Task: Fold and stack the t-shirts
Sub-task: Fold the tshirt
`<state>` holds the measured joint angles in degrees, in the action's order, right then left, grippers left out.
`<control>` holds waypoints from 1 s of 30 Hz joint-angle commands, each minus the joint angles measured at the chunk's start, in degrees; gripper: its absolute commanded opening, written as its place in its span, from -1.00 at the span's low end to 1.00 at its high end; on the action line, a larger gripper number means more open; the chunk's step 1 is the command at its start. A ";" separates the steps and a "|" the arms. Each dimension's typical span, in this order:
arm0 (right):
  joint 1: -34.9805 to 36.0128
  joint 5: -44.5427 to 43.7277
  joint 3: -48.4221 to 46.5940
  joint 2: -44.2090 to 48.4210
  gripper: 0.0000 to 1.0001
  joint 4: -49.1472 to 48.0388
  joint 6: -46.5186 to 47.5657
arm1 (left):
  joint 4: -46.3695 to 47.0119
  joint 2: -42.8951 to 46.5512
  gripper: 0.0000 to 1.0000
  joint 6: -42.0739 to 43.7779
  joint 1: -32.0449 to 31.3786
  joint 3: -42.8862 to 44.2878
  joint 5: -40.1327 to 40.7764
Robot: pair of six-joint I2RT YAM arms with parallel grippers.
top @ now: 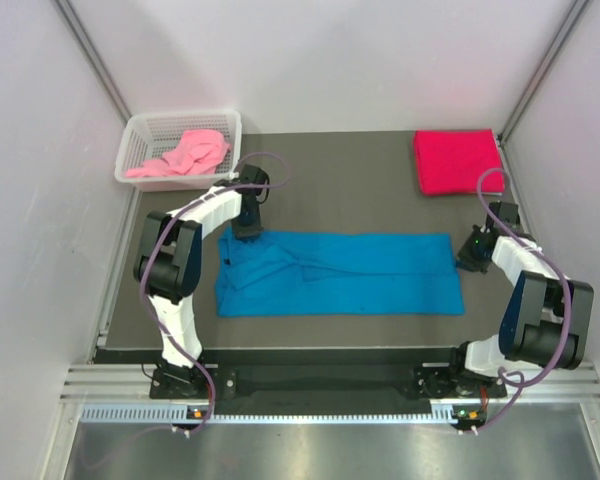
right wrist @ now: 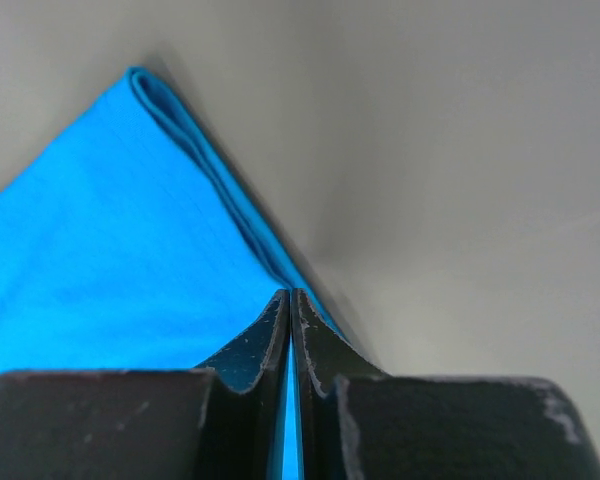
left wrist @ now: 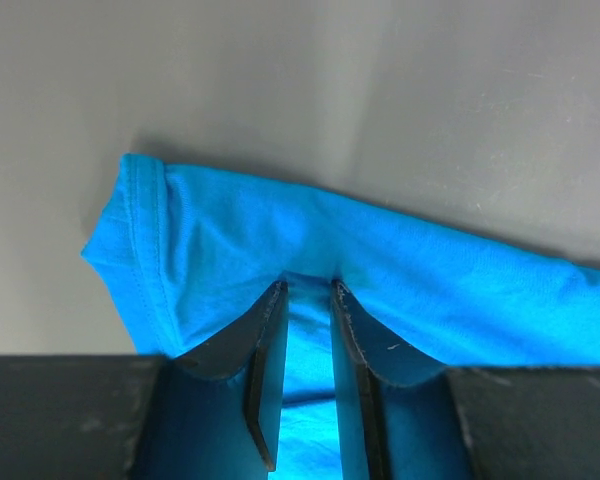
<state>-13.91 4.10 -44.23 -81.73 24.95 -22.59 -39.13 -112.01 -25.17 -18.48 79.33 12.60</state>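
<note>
The bright blue t-shirt (top: 340, 275) lies folded into a long strip across the middle of the dark mat. My left gripper (top: 246, 232) is at its upper left corner by the sleeve. In the left wrist view its jaws (left wrist: 308, 285) are partly closed, with the tips apart over the blue cloth (left wrist: 240, 230). My right gripper (top: 468, 258) is at the strip's right end. Its jaws (right wrist: 291, 293) are shut on the folded blue edge (right wrist: 110, 230). The crimson red t-shirt (top: 457, 160) lies folded at the back right. The light pink t-shirt (top: 185, 155) sits crumpled in the basket.
The white mesh basket (top: 180, 118) stands at the back left corner, just beyond the left arm. White walls close in the mat on the left, back and right. The metal rail with both arm bases runs along the near edge.
</note>
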 commanded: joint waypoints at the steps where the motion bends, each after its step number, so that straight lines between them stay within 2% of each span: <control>1: 0.11 -2.34 0.89 0.09 -0.93 -1.92 0.61 | -1.99 4.86 -0.42 1.09 -0.15 2.93 0.41; 8: 0.99 -2.52 -1.12 2.54 -0.84 0.36 -0.17 | -4.72 14.87 -0.36 2.84 -0.24 4.08 -1.52; 11: 3.79 -2.52 -4.10 5.35 -0.72 2.64 -1.05 | -4.90 18.74 -0.36 2.58 0.11 1.37 -2.23; 14: 9.41 0.02 -6.57 7.55 -0.57 2.13 -1.84 | -2.98 22.95 -0.36 0.40 2.82 -3.63 -5.90; 17: 18.81 6.25 -7.63 8.17 -0.33 -4.62 -1.23 | 0.89 27.69 -0.36 -2.68 9.50 -10.56 -17.05; 18: 23.36 8.27 -7.89 6.86 -0.24 -7.08 -0.97 | 3.25 28.68 -0.37 -3.48 11.34 -12.17 -19.34; 20: 27.78 12.85 -9.99 4.23 -0.20 -12.72 -1.14 | 5.11 30.78 -0.37 -5.67 16.71 -15.94 -25.24; 21: 32.41 13.47 -11.13 0.47 -0.19 -15.08 -1.32 | 7.04 31.40 -0.37 -6.29 19.51 -17.18 -26.91; 23: 36.83 13.22 -16.05 -3.85 -0.18 -16.07 -0.97 | 8.28 32.55 -0.38 -7.08 20.50 -20.16 -29.91; 24: 40.77 13.39 -17.98 -8.40 -0.17 -16.33 -0.62 | 8.55 32.81 -0.38 -7.09 20.68 -20.88 -30.00; 30: 51.51 15.59 -34.49 -24.05 -0.11 -18.18 4.82 | 8.99 33.78 -0.38 -5.86 20.68 -26.41 -28.86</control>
<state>33.30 17.10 -71.09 -101.21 10.48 -21.89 -33.78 -80.93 -30.98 2.22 54.83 -14.28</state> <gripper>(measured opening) 0.435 0.308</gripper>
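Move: The t-shirt lies folded into a long strip just below both hands. From the left hand its near left corner is about 19 cm back and 7 cm left, its far left corner roughly 2 cm ahead and 5 cm left, and the white basket some 21 cm ahead and 17 cm left. From the right hand that far left corner is about 54 cm left and 8 cm ahead; the strip's far right corner is 7 cm ahead and 2 cm left. The left hand comes up off the shirt's far left part by about 13 cm, then swings back and left past the strip's left edge while sinking halfway down again towards the near left corner, rolling its left side down with the fingers still partly open. The right hand lingers low at the strip's right edge, then lifts and sweeps fast some 35 cm left and slightly forward over the shirt towards the far left corner, turning about 55 degrees counter-clockwise as its nearly shut fingers open not quite halfway. ##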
